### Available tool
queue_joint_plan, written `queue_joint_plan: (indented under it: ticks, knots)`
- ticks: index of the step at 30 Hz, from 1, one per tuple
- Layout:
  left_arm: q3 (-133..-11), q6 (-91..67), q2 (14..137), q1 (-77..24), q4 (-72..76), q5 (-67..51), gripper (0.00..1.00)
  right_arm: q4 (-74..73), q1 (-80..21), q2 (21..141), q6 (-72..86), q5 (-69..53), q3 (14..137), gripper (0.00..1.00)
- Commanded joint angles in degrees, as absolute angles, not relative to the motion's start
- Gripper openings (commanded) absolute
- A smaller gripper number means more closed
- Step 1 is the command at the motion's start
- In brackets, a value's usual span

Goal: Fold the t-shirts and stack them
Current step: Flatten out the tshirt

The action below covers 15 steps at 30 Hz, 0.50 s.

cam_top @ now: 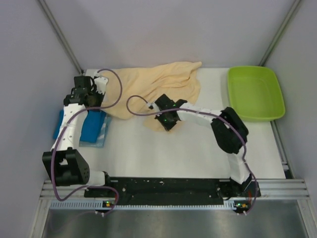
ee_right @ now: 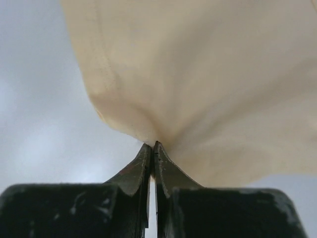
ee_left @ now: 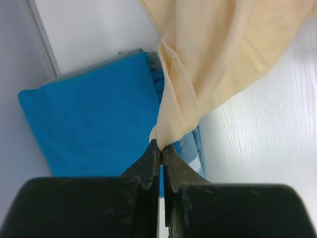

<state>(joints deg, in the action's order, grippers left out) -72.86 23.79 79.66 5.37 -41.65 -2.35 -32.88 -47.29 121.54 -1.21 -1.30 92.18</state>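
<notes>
The peach-cream t-shirt (cam_top: 158, 87) lies crumpled across the back middle of the white table. My left gripper (ee_left: 160, 145) is shut on its left edge (ee_left: 173, 124), lifted over the blue t-shirt (ee_left: 94, 119), a folded square at the table's left edge (cam_top: 94, 126). My right gripper (ee_right: 152, 145) is shut on the near edge of the peach-cream shirt (ee_right: 208, 89), at the table's middle (cam_top: 166, 119). The cloth fans out from both pairs of fingertips.
A lime-green plastic tray (cam_top: 255, 92) stands at the back right. Grey walls close in on the left, right and back. Purple cables loop off both arms over the cloth. A black rail (cam_top: 168, 187) runs along the near edge.
</notes>
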Motion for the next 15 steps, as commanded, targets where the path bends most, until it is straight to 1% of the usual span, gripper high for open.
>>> queue_joint_plan:
  ticks: [1,3,4,5,6,8,9,11,13,14,15]
  knots:
    - [-74.18,29.87,79.1,5.36,-49.2,-10.53,0.0,-44.18,-41.32,99.27,1.41,-0.36,79.13,0.0]
    - [-72.78,33.82,78.84,5.19,-54.81,-14.31,0.0,-50.33,-39.12,92.14,2.1,-0.26,74.29,0.0]
    - [-71.82,36.36,78.66,5.01,-57.37,-16.15,0.0,-53.58,-38.07,88.8,2.46,1.74,72.09,0.0]
    - [-70.33,38.82,78.23,4.66,-60.44,-17.48,0.07,-55.79,-37.45,85.99,2.9,1.84,70.42,0.0]
    - [-68.92,42.33,77.87,3.7,-63.69,-18.1,0.29,-57.9,-36.92,83.87,3.07,1.5,68.83,0.0]
    - [-65.84,45.08,76.47,1.94,-64.43,-15.66,0.82,-60.46,-36.83,80.17,3.25,0.79,67.24,0.0]
    - [-64.53,45.26,75.59,0.98,-63.12,-12.08,0.89,-61.34,-36.83,79.29,3.16,0.53,67.06,0.0]
    - [-63.81,45.17,73.49,-2.0,-60.39,-8.54,0.93,-61.96,-36.13,77.96,2.73,1.05,67.5,0.0]
    - [-64.51,44.56,71.47,-8.14,-60.55,-8.26,0.92,-62.49,-34.29,77.52,2.11,1.75,68.46,0.0]
    - [-64.16,43.95,70.15,-12.18,-60.64,-8.44,0.9,-62.84,-32.97,77.26,2.02,2.11,69.25,0.0]
    - [-63.12,43.51,69.35,-16.92,-60.82,-8.87,0.86,-63.1,-31.48,77.26,1.85,2.11,69.78,0.0]
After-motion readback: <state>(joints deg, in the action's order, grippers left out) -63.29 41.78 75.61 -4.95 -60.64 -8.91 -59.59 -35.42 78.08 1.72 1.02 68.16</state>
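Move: The left hand, holding cloth of the t-shirt, has the blue stack's near right corner about 17 cm back, 2 cm left and 17 cm below; the stack's middle is roughly 12 cm left, 5 cm back. The right hand, low with the near edge pinched, heads for open table about 10 cm back and 20 cm right; the shirt's bulk is some 22 cm ahead and 8 cm left, the green bin about 48 cm right, 21 cm ahead. Sweeping quickly right, some 20 cm, while drawing back and rising about 10 cm each, the right hand keeps its pinch and hauls the t-shirt's near edge out. The left pulls back towards the stack's near right corner, also sinking and easing right, tips further down, turns clockwise, and opens wide partway to let go of the cloth. ##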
